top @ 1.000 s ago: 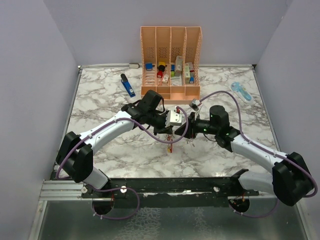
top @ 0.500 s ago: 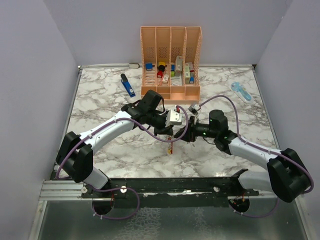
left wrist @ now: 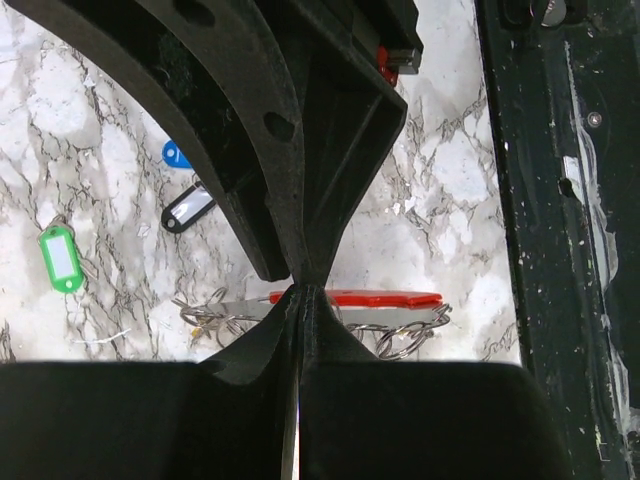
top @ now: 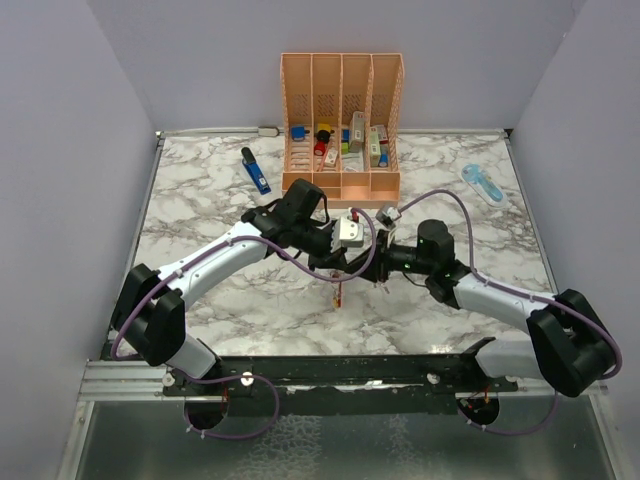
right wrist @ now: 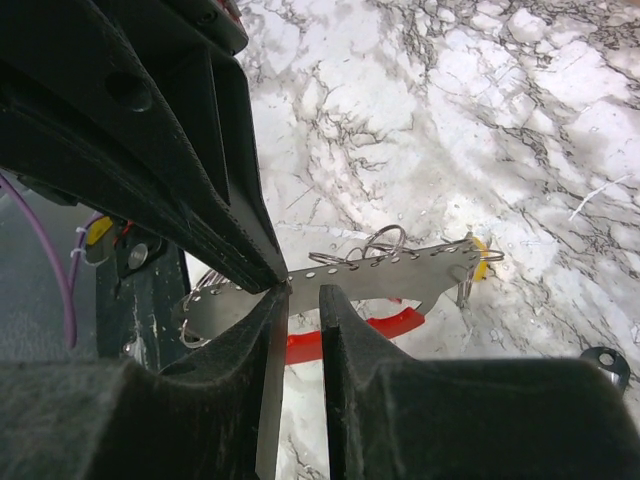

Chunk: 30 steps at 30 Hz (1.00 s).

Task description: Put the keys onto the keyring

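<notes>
The keyring [left wrist: 355,298] is a red curved clip on a perforated metal strip [right wrist: 400,275] that carries several wire rings. It hangs over the marble, small and red in the top view [top: 340,291]. My left gripper [left wrist: 300,290] is shut on the strip's edge. A yellow tag [right wrist: 481,256] hangs at the strip's far end. My right gripper [right wrist: 305,300] is at the strip's lower edge, beside the left fingers. Its jaws stand a narrow gap apart with nothing seen between them. Loose keys lie on the table: a green tag [left wrist: 60,258], a black one [left wrist: 190,208], a blue one [left wrist: 175,155].
A peach slotted organizer [top: 342,75] with small coloured items stands at the back centre. A blue pen-like tool [top: 256,171] lies to its left and a light blue object [top: 483,183] at the back right. The black rail [top: 330,370] runs along the near edge.
My right arm has shifted slightly, keeping its gripper up against the left gripper and the hanging keyring. The left arm has kept its hold and barely moved.
</notes>
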Tool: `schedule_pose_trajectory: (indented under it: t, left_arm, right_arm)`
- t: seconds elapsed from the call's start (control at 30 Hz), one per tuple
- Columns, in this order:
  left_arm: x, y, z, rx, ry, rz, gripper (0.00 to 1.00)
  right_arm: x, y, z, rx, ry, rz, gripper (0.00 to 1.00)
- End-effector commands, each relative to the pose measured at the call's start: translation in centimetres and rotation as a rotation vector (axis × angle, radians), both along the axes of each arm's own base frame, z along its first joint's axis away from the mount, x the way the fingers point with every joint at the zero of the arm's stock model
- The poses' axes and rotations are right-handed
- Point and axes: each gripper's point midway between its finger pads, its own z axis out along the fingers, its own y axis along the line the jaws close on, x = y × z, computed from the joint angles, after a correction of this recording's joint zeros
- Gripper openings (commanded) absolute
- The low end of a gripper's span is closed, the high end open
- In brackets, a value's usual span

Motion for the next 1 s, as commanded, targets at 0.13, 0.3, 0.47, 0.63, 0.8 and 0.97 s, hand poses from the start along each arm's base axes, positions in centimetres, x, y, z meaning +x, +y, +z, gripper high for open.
schedule_pose_trajectory:
  t: [0.13, 0.3, 0.47, 0.63, 0.8, 0.97]
  left_arm:
    - [0.2, -0.6, 2.4, -0.080, -0.044, -0.014, 0.00]
    - [0.3, -0.5, 2.3, -0.078, -0.041, -0.006, 0.00]
    - [3.0, 1.5, 0.4, -0.006, -0.125, 0.092, 0.00]
    - [9.0, 6.6, -0.2, 0.053, -0.289, 0.291, 0.04]
    - [13.7, 14.2, 0.0, 0.109, -0.348, 0.519, 0.25]
    - [14.2, 19.0, -0.3, 0.146, -0.317, 0.688, 0.45]
  right_arm:
    - [-1.3, 0.7, -0.2, 0.029, -0.006, 0.050, 0.20]
    - [-1.3, 0.6, -0.4, 0.024, -0.001, 0.040, 0.20]
    - [-0.6, 0.0, -1.0, -0.028, 0.013, -0.012, 0.20]
    - [0.1, 0.6, -2.6, -0.151, 0.040, -0.038, 0.22]
    - [-0.1, 3.9, -3.8, -0.269, -0.002, 0.007, 0.23]
    - [-0.5, 7.4, -6.0, -0.409, -0.061, 0.104, 0.25]
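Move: The keyring, a metal plate with rings and a red arm, is pinched at its middle by the shut left fingers, with some 10 cm of air below. From that hand the black tag lies about 5 cm ahead, 5 cm right; the blue tag 5 cm ahead, 8 cm right; the green tag 11 cm ahead, 2 cm right; the compartment box 22 cm ahead, 10 cm down. From the right hand, the keyring is some 3 cm to the left, level. After a near standstill at the keyring, the left hand sweeps away to the left and forward, about 20 cm in all, turning some 30 degrees counter-clockwise while its fingers open to nearly half and let go of the plate. The right hand first eases down and slightly back, then swings about 6 cm left and dips further, tipping its fingers downward after the released keyring, its own fingers staying slightly apart. ##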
